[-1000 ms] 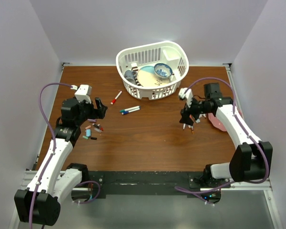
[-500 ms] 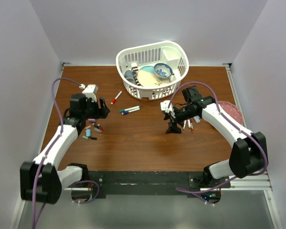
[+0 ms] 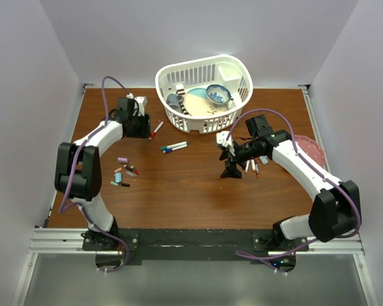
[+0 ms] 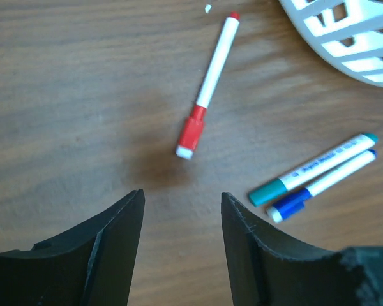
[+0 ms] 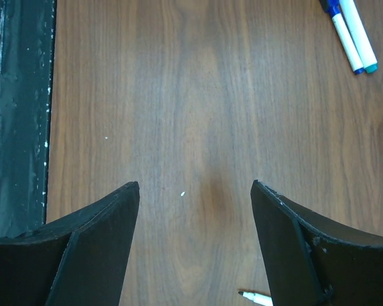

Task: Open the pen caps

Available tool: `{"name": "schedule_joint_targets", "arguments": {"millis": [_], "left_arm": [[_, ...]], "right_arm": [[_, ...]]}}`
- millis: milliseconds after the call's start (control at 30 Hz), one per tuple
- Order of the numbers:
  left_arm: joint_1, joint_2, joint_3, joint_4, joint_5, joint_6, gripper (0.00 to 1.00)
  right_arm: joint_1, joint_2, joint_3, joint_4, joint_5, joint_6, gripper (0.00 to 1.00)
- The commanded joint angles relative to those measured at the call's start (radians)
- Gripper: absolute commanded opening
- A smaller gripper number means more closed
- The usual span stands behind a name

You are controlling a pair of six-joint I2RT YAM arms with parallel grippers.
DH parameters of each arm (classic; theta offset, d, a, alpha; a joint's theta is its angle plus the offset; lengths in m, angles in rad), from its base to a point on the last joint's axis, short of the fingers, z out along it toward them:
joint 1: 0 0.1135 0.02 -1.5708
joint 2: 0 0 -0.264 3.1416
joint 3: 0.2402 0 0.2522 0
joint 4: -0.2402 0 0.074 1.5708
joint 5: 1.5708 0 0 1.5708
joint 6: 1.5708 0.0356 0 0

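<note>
A red-capped marker lies near the basket; its red cap (image 4: 193, 132) (image 3: 152, 135) points at my left gripper (image 4: 182, 201) (image 3: 140, 126). That gripper hovers just short of it, open, with nothing between the fingers. To the right lie two capped markers side by side, with a teal cap (image 4: 266, 191) and a blue cap (image 4: 287, 205) (image 3: 166, 150). My right gripper (image 5: 195, 188) (image 3: 230, 169) is open over bare wood at centre right. Several loose pen caps (image 3: 122, 173) lie at the left.
A white basket (image 3: 239, 69) (image 4: 345, 38) with dishes stands at the back centre. Uncapped markers (image 3: 253, 167) lie just right of my right gripper, one tip (image 5: 255, 298) showing. A pink plate (image 3: 306, 148) sits under the right arm. The dark table edge (image 5: 19, 108) is close by.
My left arm swung from beside the loose caps toward the back, up to the red marker, and its jaws narrowed. The right gripper moved left and down, then held still.
</note>
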Motion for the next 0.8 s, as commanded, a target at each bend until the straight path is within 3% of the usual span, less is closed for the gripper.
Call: {"name": "schedule_joint_targets", "arguments": {"millis": [0,200,533,767], "left_arm": [[-0.004,0.080,0.107,-0.057,-0.034,0.083,0.56],[-0.013,0.172,0.193,-0.097,-0.028,0.110,0.49],[-0.048,0.246,0.235,-0.107,0.003,0.124,0.47],[-0.050,0.289,0.267,-0.124,-0.025,0.116,0.35]], "right_arm": [[-0.001,-0.044,0.006,0.000,-0.052,0.012,0.74],[0.001,-0.044,0.006,-0.005,-0.056,0.012,0.74],[-0.001,-0.023,0.011,-0.018,-0.055,0.012,0.73],[-0.001,-0.003,0.023,-0.040,-0.056,-0.001,0.73]]}}
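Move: The red pen's cap, the end nearest the arms, lies about 4 cm ahead of the left hand, 3 cm to its right and 6 cm below it. The green and blue pens lie side by side some 13 cm to the hand's right and 1 cm back. The pile of loose caps is about 12 cm back and 9 cm left. From the right hand, the red pen's cap is roughly 18 cm ahead, 34 cm left and 14 cm below. Over the red pen's cap the left hand sinks about 5 cm, easing some 2 cm forward and, in the later part, 2 cm to the right. The wrist tips slightly farther down and turns a little clockwise, while the open fingers narrow by about a third to straddle the cap without visibly gripping it yet. ##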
